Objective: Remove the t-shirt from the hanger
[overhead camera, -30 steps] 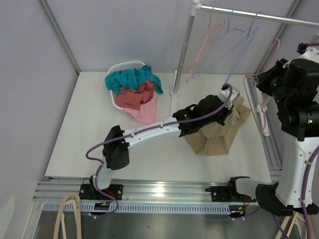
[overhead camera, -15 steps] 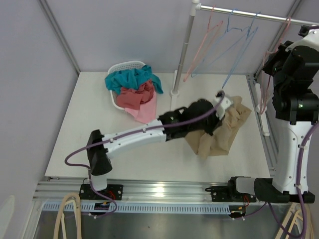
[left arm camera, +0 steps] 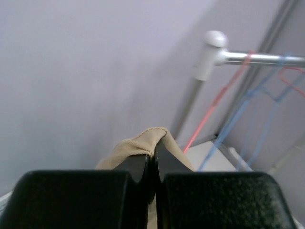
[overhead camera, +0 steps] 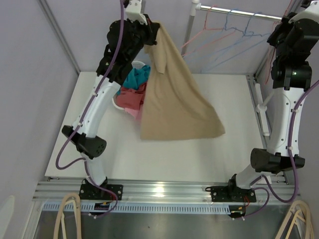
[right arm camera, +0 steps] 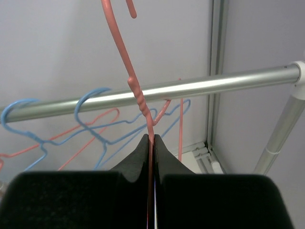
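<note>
The tan t-shirt (overhead camera: 172, 102) hangs free in the air, off the hanger, with its lower edge spread over the table. My left gripper (overhead camera: 151, 26) is raised high at the back left and is shut on the shirt's top edge; the left wrist view shows the tan fabric (left arm camera: 140, 141) pinched between the jaws of that gripper (left arm camera: 153, 153). My right gripper (right arm camera: 152, 139) is shut on the wire of a pink hanger (right arm camera: 141, 101), just below its hook, close in front of the rail (right arm camera: 190, 87). In the top view the right gripper (overhead camera: 293, 14) is high at the rail's right end.
A white basket (overhead camera: 121, 66) holding teal and pink clothes stands at the back left, partly behind the shirt. Several blue and pink hangers (overhead camera: 234, 31) hang on the metal rail (overhead camera: 239, 13). The rail's upright post (overhead camera: 188, 27) stands behind the shirt.
My left arm has swung up and to the back left, lifting the t-shirt off the table. My right arm has risen, carrying the pink hanger up to the rail.
</note>
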Controlling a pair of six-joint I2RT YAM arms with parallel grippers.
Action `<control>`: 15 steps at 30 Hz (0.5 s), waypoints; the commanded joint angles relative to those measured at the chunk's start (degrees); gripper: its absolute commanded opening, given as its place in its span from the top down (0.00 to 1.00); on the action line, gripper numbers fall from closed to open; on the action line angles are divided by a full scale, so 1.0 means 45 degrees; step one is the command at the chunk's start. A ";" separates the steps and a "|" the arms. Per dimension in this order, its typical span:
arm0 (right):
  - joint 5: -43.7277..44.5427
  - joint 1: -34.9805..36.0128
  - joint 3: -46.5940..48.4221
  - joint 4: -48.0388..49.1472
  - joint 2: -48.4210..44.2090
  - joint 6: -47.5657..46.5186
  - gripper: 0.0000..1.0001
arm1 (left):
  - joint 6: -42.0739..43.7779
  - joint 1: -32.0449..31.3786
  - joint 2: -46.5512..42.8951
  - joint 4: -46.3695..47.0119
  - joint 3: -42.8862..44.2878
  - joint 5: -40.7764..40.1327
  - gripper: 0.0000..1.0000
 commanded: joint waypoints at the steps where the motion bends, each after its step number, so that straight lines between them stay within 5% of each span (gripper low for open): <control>1: -0.0536 -0.0418 0.0821 0.0878 0.0572 -0.0119 1.00 | -0.0407 0.1078 0.0703 0.1384 0.0487 0.0176 0.99; 15: -0.1142 -0.0907 0.1837 0.0996 0.2604 0.0331 1.00 | -0.0993 0.4928 0.2733 0.3555 0.2325 -0.0233 0.99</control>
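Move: The left hand holds the tan t-shirt high up; the basket's middle lies about 18 cm ahead, 16 cm left and 48 cm below, while the rail's left end stands some 10 cm ahead and 18 cm right, near hand height. From the right hand, gripping a pink hanger, the rail is roughly 10 cm straight ahead and 5 cm higher; the nearest blue hanger's hook is about 12 cm ahead and 9 cm left. Left hand swings the t-shirt about 20 cm left and forward towards the basket; right eases its hanger forward-down railwards. ##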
